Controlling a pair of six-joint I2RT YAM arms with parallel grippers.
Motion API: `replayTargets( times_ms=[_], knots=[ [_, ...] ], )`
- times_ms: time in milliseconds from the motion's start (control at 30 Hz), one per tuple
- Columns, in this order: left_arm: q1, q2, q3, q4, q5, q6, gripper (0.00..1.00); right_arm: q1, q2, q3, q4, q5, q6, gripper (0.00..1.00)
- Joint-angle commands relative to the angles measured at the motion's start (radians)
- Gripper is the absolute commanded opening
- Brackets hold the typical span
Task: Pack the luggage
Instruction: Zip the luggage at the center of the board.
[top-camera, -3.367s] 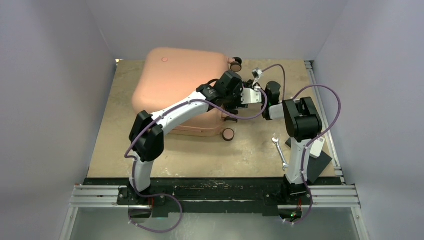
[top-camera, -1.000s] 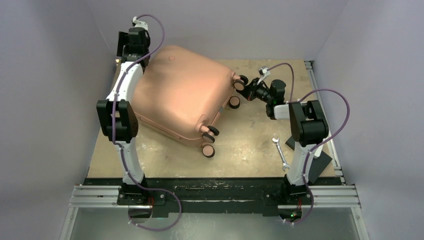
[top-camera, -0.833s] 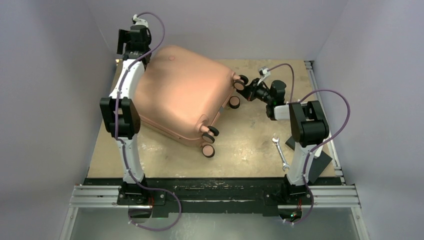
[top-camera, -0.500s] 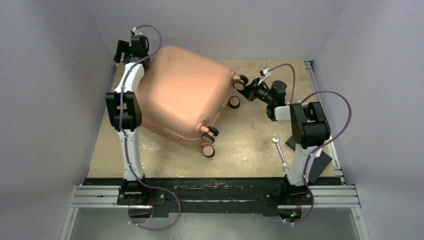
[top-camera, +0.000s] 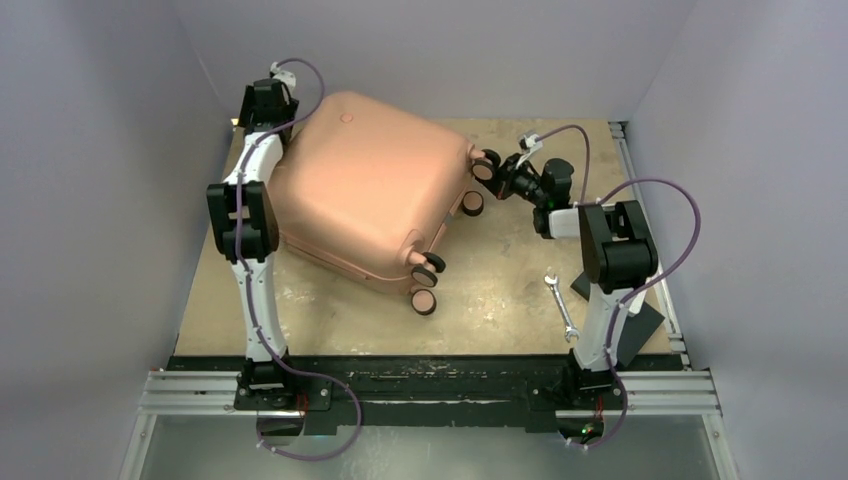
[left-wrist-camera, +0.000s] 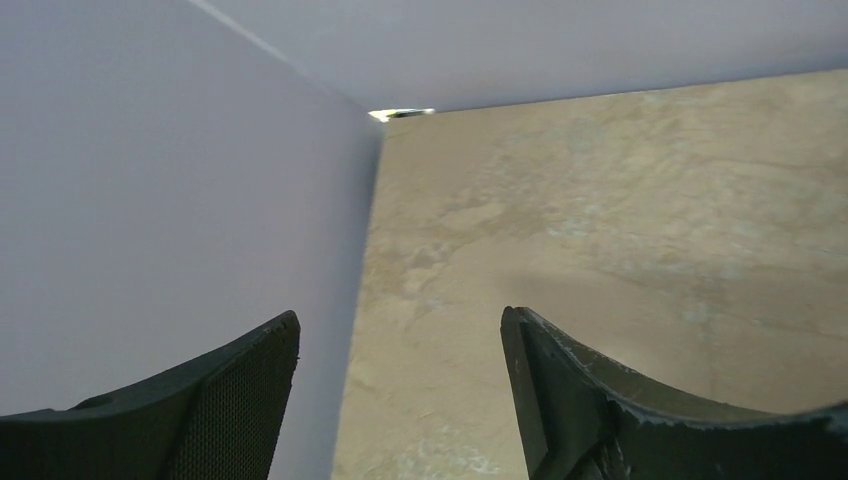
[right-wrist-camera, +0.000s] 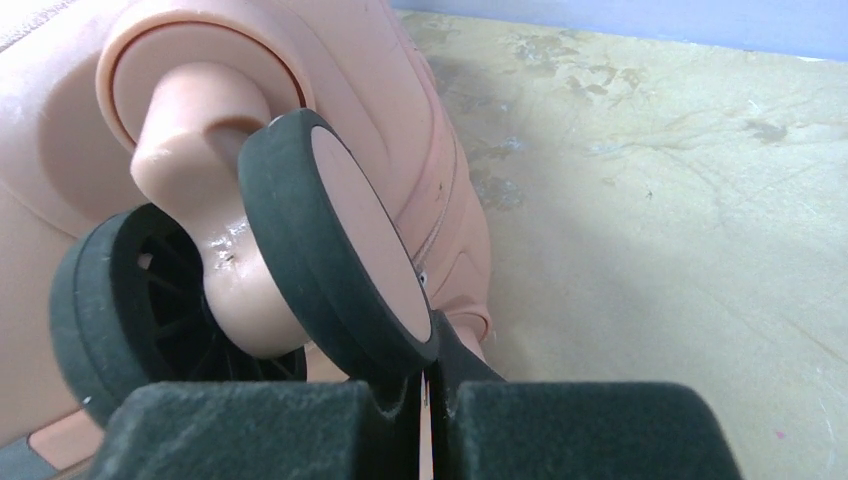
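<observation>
The luggage (top-camera: 365, 190) is a large salmon-pink hard-shell case, closed, lying skewed on the table with its dark wheels (top-camera: 428, 272) toward the right and front. My left gripper (top-camera: 260, 110) is at the case's far-left corner by the wall. In the left wrist view it (left-wrist-camera: 400, 400) stands open over bare table with nothing between its fingers. My right gripper (top-camera: 497, 172) is shut, its tips against the far-right wheel (top-camera: 486, 166). In the right wrist view that wheel (right-wrist-camera: 330, 250) touches the closed gripper (right-wrist-camera: 428, 385).
A silver wrench (top-camera: 559, 305) lies on the table in front of the right arm. Flat black pads (top-camera: 642, 325) sit by the right arm's base. Enclosure walls (left-wrist-camera: 150, 200) close in on the left, back and right. A metal rail (top-camera: 645, 220) runs along the right edge.
The left arm left the case's right side for the far-left corner, and the case turned askew. In the last second the left gripper dropped slightly and the case shifted a little right.
</observation>
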Motion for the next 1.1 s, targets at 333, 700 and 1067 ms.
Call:
replayTargets(
  times_ms=[333,700,1067],
  knots=[
    [-0.126,0.128,0.044,-0.046,0.323,0.018,0.74,-0.005,0.129,0.099,0.236,-0.188,0.093,0.0],
    [-0.065,-0.204,0.098,-0.138,0.372,-0.241,0.89,-0.005,0.097,0.038,0.157,-0.133,0.054,0.0],
    [-0.365,-0.683,-0.157,-0.272,0.651,0.07,0.97,-0.005,0.113,0.044,0.138,-0.114,0.064,0.0]
  ],
)
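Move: The luggage lies to the right of my left hand and nearer to me: its middle is about 26 cm right, 17 cm back and 5 cm lower. The far upper wheels stand some 46 cm right and 14 cm back. My right hand, shut, has those wheels right at its tips, about 3 cm ahead, 2 cm left and 1 cm up; the luggage's middle is some 23 cm left, level fore and aft, and 3 cm lower. I sweep my left hand about 7 cm right, a little forward and down, its wrist side pushing the luggage's left side rightward. Then I whip it some 25 cm up, right and back over the far-left corner, fingers opening wider, hand turning clockwise. My shut right hand stays by the far wheels, nudging 2 cm forward and easing partly back. ##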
